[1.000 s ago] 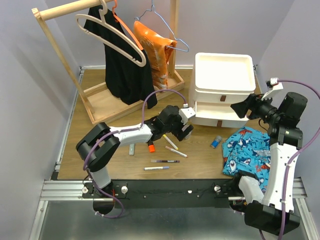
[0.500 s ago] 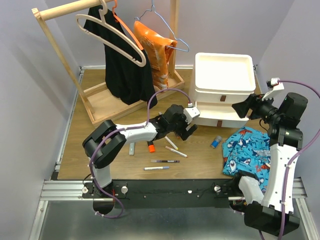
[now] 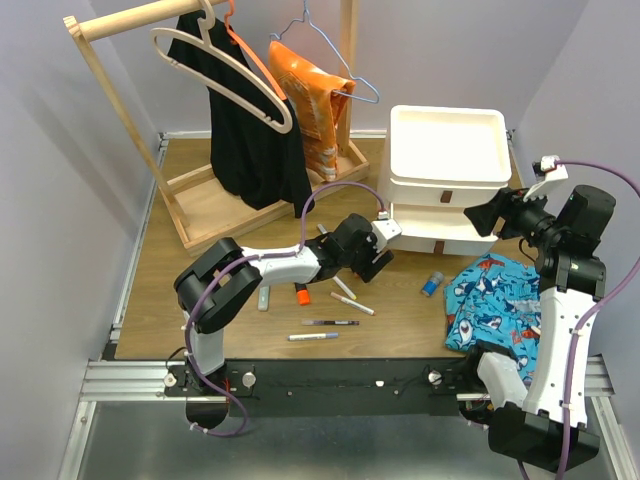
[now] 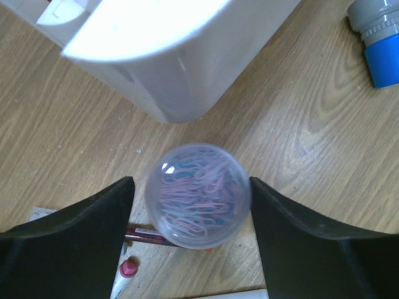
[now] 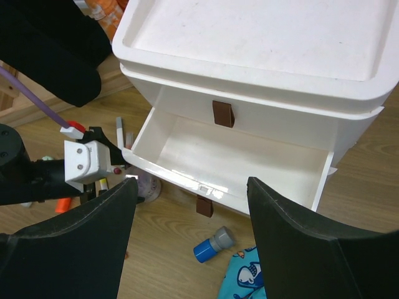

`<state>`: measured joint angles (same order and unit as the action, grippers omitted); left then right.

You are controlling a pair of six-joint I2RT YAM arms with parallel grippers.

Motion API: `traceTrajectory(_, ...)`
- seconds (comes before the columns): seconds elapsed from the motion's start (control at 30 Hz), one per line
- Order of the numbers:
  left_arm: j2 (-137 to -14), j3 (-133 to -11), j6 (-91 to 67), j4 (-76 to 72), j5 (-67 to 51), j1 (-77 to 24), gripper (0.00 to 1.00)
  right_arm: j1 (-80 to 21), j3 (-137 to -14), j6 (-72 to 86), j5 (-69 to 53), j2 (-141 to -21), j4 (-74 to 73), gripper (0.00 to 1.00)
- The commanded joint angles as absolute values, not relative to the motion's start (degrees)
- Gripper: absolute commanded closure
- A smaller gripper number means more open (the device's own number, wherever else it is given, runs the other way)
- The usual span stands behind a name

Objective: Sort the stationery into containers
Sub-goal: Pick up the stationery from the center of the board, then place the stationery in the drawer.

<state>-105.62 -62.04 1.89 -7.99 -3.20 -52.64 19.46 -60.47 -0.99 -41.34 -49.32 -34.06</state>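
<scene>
A small clear pot [image 4: 198, 196] of pastel paper clips stands on the wood just in front of the corner of the white drawer unit [image 3: 445, 150]. My left gripper [image 4: 192, 193] is open around the pot: the right finger is at its side and the left finger stands a little off. The unit's bottom drawer [image 5: 237, 156] is pulled out and looks empty. My right gripper [image 5: 192, 187] hovers open above it, holding nothing. Loose pens [image 3: 330, 322], an orange highlighter [image 3: 300, 294] and a blue-and-grey piece [image 3: 432, 283] lie on the table.
The blue shark-print cloth [image 3: 495, 300] lies at the right front, beside the right arm. A wooden clothes rack [image 3: 200, 200] with hangers and garments fills the back left. The open drawer's corner [image 4: 168, 56] overhangs close to the pot.
My left gripper has moved down a little at the drawer unit's corner, and its jaws have narrowed slightly around the pot. The right arm has not moved.
</scene>
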Motion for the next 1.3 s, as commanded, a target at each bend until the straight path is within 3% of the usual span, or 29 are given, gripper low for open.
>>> traceTrajectory(0.0,-105.5,-62.8,1.5,-7.5,-3.8,-52.9,0.27,19.2,-59.9,-1.8,-40.5,-48.7,-34.4,0.22)
traceTrajectory(0.03,-105.6,-62.9,1.5,-7.3,-4.0,-53.0,0.33,19.2,-59.9,-1.8,-40.5,-48.7,-34.4,0.22)
traceTrajectory(0.17,-104.2,-62.6,1.1,-5.3,-4.9,-52.9,0.42,19.2,-59.8,-1.8,-40.7,-48.7,-34.3,0.22)
traceTrajectory(0.43,-86.5,-55.9,8.3,4.9,-13.3,-51.8,0.46,19.2,-59.3,-2.3,-40.7,-48.6,-33.8,0.22)
traceTrajectory(0.63,-76.1,-59.1,15.1,8.2,-22.3,-51.9,0.46,19.2,-57.7,-1.8,-40.4,-49.0,-31.7,0.22)
traceTrajectory(1.0,-92.1,-78.8,15.6,4.6,-22.9,-52.2,0.46,19.2,-57.1,-0.9,-38.3,-48.6,-30.5,0.22)
traceTrajectory(1.27,-100.3,-83.9,14.8,3.3,-21.4,-52.2,0.46,19.2,-56.4,-0.7,-37.2,-47.3,-31.6,0.22)
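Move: The clear jar of paper clips stands upright between the left hand's open fingers, its middle at about their level or 1 cm below. The open drawer lies some 17 cm to the right and 8 cm farther out. The blue-capped bottle is roughly 14 cm right and 4 cm back, and the red pencil about 6 cm left and 2 cm ahead. From the right hand the jar is about 23 cm left, 2 cm ahead and 25 cm down. Closing first while staying in place, the left fingers pinch the jar by its sides. They then carry it back about 7 cm and steeply up, nearly 20 cm in all, with a little leftward drift. High above the table the hand reverses, swinging right and forward to come up beside the drawer's left front corner. The wrist turns some 20 degrees clockwise and the fingers tip upward somewhat. ##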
